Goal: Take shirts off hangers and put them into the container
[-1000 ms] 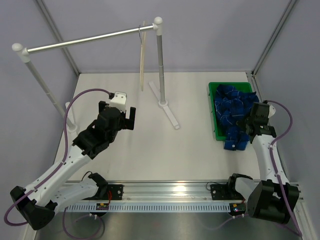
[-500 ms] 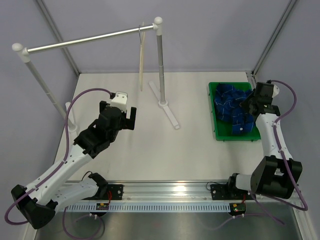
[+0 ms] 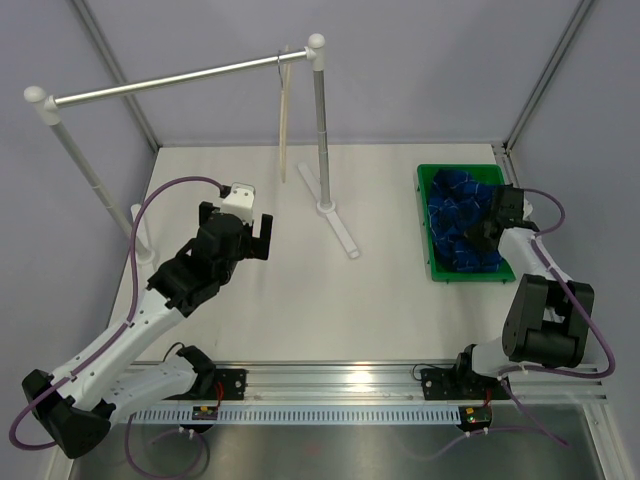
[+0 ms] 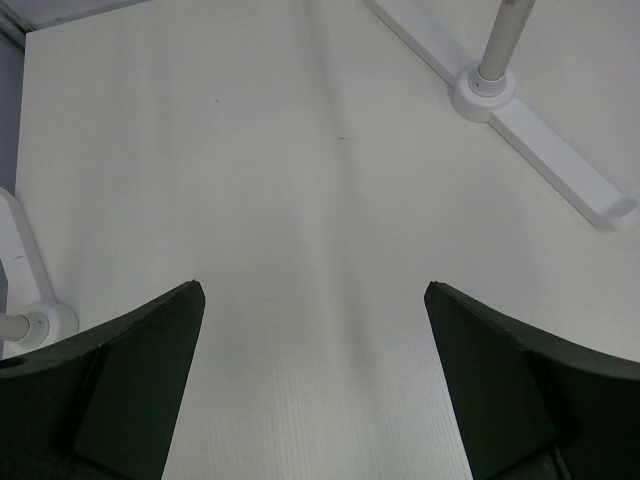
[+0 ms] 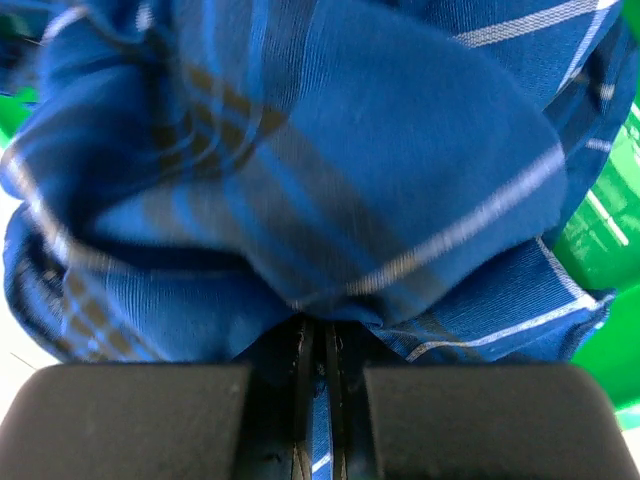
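The dark blue checked shirt (image 3: 458, 218) lies bunched in the green container (image 3: 428, 232) at the right of the table. My right gripper (image 3: 486, 228) is down on the pile's right side. In the right wrist view its jaws (image 5: 320, 345) are shut on a fold of the shirt (image 5: 330, 160), and the green container (image 5: 600, 235) shows at the right edge. The pale wooden hanger (image 3: 284, 110) hangs bare and edge-on from the silver rail (image 3: 170, 82). My left gripper (image 3: 236, 226) hovers open over the table's left half, with only bare table between its fingers (image 4: 150, 360).
The rail's stand has a post with a white cross foot (image 3: 335, 222) mid-table, also in the left wrist view (image 4: 530, 130). A second post and foot (image 3: 140, 235) stand at the left edge. Grey walls close in the table on three sides.
Cloth that spilled over the container's near edge was carried back and down by my right gripper. It now lies inside. The left arm has not moved.
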Robot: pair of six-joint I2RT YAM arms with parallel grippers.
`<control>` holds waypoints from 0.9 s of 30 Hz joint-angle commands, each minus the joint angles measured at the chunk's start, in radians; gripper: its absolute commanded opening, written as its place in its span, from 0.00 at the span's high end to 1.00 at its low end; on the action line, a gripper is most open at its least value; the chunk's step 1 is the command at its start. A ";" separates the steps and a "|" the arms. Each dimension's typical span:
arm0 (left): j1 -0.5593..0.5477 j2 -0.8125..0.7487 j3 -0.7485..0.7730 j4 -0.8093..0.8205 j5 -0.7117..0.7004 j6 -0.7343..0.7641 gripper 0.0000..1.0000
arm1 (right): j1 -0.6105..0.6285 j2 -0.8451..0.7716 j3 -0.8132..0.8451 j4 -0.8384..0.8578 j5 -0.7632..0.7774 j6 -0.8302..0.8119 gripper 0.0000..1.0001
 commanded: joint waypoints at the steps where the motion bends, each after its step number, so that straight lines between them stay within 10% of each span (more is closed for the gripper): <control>1: 0.003 -0.016 0.000 0.016 -0.010 -0.002 0.01 | 0.006 0.001 -0.024 -0.021 -0.028 0.019 1.00; 6: 0.003 -0.016 0.000 0.016 -0.012 0.000 0.01 | 0.006 -0.012 -0.055 -0.049 -0.051 0.016 0.99; 12: 0.003 -0.009 0.000 0.016 -0.002 -0.002 0.01 | 0.006 -0.133 0.009 -0.088 -0.045 -0.007 0.59; 27: 0.003 -0.079 -0.005 0.044 -0.024 -0.002 0.01 | 0.006 -0.444 0.269 -0.213 -0.101 -0.070 0.08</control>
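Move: The right hand, closed on a fold of the shirt, is over the near right part of the green container, whose middle lies about 4 cm ahead, 5 cm left and 5 cm below. The bulk of the shirt is heaped there, some 4 cm ahead and 6 cm left. The rack's right foot stands about 43 cm left and 8 cm farther out. From the left hand the container is roughly 60 cm right, 12 cm ahead and 22 cm down. The right hand eases slightly back and down, opens to release the shirt, then climbs about 20 cm, fingers tipping up. ##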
